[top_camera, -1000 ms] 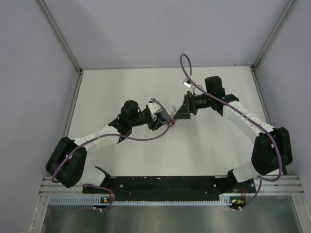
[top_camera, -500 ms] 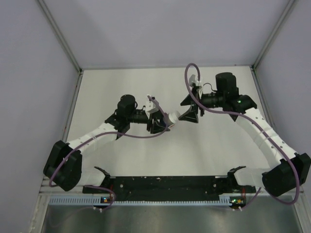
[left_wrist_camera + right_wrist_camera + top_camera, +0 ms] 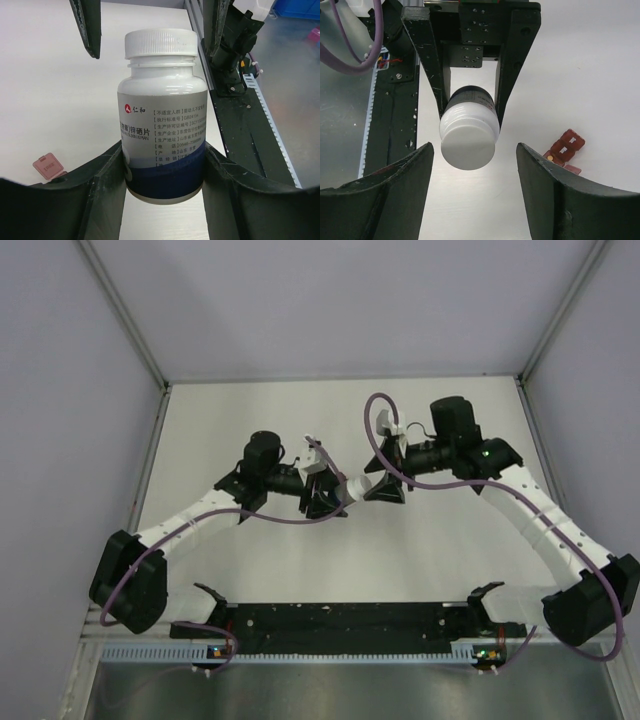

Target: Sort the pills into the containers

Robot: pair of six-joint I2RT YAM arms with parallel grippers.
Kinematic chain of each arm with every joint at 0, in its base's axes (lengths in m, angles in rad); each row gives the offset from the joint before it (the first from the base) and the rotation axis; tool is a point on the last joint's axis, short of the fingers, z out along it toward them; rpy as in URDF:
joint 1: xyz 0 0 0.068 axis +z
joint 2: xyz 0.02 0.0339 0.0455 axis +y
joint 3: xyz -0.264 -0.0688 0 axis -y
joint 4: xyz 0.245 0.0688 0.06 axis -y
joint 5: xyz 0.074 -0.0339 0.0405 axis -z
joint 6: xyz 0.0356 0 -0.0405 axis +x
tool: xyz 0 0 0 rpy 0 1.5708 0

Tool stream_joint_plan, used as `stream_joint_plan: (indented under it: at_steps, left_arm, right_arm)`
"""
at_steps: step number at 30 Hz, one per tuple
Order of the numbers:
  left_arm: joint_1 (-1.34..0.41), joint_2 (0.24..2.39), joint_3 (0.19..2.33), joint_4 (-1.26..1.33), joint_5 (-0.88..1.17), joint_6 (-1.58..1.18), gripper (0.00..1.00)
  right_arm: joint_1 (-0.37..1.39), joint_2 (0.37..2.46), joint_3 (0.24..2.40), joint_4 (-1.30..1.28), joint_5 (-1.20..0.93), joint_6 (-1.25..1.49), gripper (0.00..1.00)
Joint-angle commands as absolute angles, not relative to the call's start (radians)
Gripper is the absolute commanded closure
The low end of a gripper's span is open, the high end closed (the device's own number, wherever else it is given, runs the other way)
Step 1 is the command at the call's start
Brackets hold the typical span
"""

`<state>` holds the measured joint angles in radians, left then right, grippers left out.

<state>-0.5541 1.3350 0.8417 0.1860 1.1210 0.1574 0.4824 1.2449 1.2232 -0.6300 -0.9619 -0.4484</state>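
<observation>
A white pill bottle (image 3: 162, 115) with a blue band and a white screw cap (image 3: 160, 42) lies level above the table. My left gripper (image 3: 162, 150) is shut on its lower body. My right gripper (image 3: 473, 150) faces the cap (image 3: 468, 142) and is open; its fingers (image 3: 400, 190) stand either side of the cap without touching it. In the top view the two grippers meet mid-table, left gripper (image 3: 325, 495) and right gripper (image 3: 378, 488). The red-brown containers (image 3: 565, 146) lie on the table beside the bottle, one compartment open with a small yellow pill (image 3: 550, 157) inside.
A pink-red open lid (image 3: 47, 166) of the containers shows at the lower left of the left wrist view. The black mounting rail (image 3: 350, 620) runs along the near edge. Grey walls enclose the white table (image 3: 250, 420).
The right arm rose a little and turned its wrist, so its gripper now stands around the bottle's cap. The left gripper kept hold of the bottle and rose slightly.
</observation>
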Motion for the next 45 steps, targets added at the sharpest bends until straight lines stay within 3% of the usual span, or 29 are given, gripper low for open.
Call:
stream_joint_plan:
  at_steps: [1,14,22,30,45]
  left_arm:
    - [-0.554,1.333,0.884,0.178,1.158,0.184,1.00]
    - [-0.555,1.344,0.893,0.170,1.152,0.189,1.00]
    - [-0.555,1.335,0.888,0.164,1.079,0.207,1.00]
    - [-0.558,1.312,0.893,0.205,0.832,0.218,1.00]
    - [-0.609,1.324,0.937,0.169,0.256,0.340,1.00]
  right_arm:
    - [0.495,1.246,1.284,-0.623,-0.988,-0.471,0.35]
    - [0.505,1.266,1.261,-0.601,-1.002,-0.451,0.47]
    - [0.505,1.284,1.252,-0.572,-0.997,-0.388,0.81]
    - [0.502,1.359,1.212,-0.457,-0.928,-0.197,0.97]
    - [0.454,1.604,1.264,-0.397,-0.838,0.090,0.99]
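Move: The white cap on the pill bottle lies almost between the right hand's open fingertips, about 1 cm left and 1 cm below. The left hand holds the bottle by its base, so the cap sits some 5 cm to that hand's right and 4 cm above. The red pill box is on the table roughly 13 cm ahead of the right hand, 9 cm left, 25 cm below; its red lid lies about 14 cm ahead of that hand and 5 cm left. The right fingers close on the bottle cap from both sides and stop on it, their grip effort rising, while the left hand keeps its hold on the bottle. With the cap pinched, both hands then carry the bottle together forward and down towards the pill box, about 8 cm out and 6 cm lower, drifting left; the left wrist swings some 30 degrees counter-clockwise and rolls, while the right tips and swings clockwise. ##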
